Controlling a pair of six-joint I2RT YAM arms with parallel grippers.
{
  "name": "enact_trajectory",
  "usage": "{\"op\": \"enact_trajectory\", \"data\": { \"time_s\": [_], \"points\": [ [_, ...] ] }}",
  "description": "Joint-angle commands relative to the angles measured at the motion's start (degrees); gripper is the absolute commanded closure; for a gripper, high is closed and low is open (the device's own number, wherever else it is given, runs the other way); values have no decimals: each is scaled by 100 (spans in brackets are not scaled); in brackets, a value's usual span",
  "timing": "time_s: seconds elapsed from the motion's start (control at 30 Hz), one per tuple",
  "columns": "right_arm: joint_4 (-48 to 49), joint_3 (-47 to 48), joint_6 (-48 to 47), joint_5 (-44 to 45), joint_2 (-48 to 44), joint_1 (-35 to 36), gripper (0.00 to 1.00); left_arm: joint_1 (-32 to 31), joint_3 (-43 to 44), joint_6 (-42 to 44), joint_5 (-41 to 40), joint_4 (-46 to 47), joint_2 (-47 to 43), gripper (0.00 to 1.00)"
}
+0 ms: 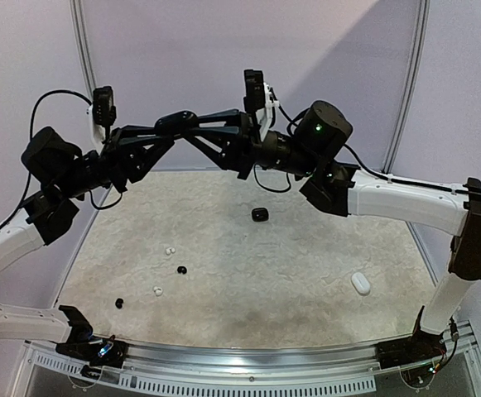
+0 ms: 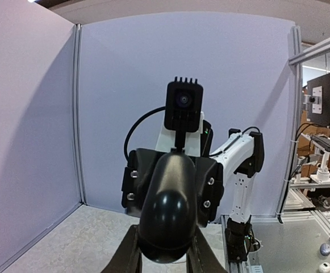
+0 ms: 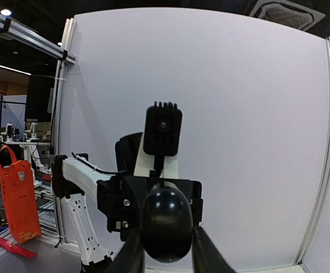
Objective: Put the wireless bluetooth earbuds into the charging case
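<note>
A glossy black pebble-shaped charging case (image 1: 176,121) hangs high over the table, held from one end. My left gripper (image 1: 170,132) is shut on it from the left and my right gripper (image 1: 194,131) is opening to let go of it at the right. In the left wrist view the case (image 2: 173,205) fills the gap of the left gripper (image 2: 166,251), with both fingers (image 2: 128,257) pressed on its sides. The right wrist view shows the case (image 3: 166,223) between the right gripper's opening fingers. Its lid looks closed. Earbuds lie on the table below: white ones (image 1: 169,250) (image 1: 157,290) and black ones (image 1: 181,270) (image 1: 119,303).
A small black case (image 1: 260,215) sits mid-table toward the back, and a white case (image 1: 361,283) lies at the right near the front. The speckled tabletop (image 1: 290,273) is walled by white panels at the back and sides. A metal rail (image 1: 248,357) runs along the near edge.
</note>
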Motion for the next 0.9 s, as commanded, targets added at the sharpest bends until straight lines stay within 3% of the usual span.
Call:
{"op": "enact_trajectory", "data": {
  "time_s": [0.0, 0.1, 0.33, 0.47, 0.87],
  "points": [
    [-1278, -43, -471, 270, -84, -1, 54, -78, 140, 638, -12, -755, -187, 100],
    [-2058, -34, -915, 409, -333, -15, 37, -47, 199, 1347, -19, -1629, -280, 100],
    [-4320, 476, -2041, 661, -781, -16, 12, -16, 399, 3357, -246, -3871, -410, 100],
    [-5303, 918, -2597, 822, -558, 110, 10, -16, 436, 3837, -458, -4257, -462, 100],
    [-6075, 1746, -3134, 730, 179, 262, 11, -18, 393, 4053, -400, -4315, -503, 100]
  ]
}}
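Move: Between the facing fingertips the black charging case is gripped from both ends, its middle about 2 cm to the right of the left hand and 2 cm to the left of the right hand. Counted from the left hand, all some 45 cm lower on the table, the square black case lies roughly 27 cm ahead and 16 cm right, the loose black earbud 4 cm ahead and 9 cm left, and the far white earbud 12 cm ahead and 14 cm left. Letting go of the charging case, the right hand spreads its fingers wide around it while sinking about 8 cm, with a brief slight rise midway. The left hand keeps its pinch on the case and lowers it some 10 cm; both wrists tip their fingers downward by about 30 degrees. ##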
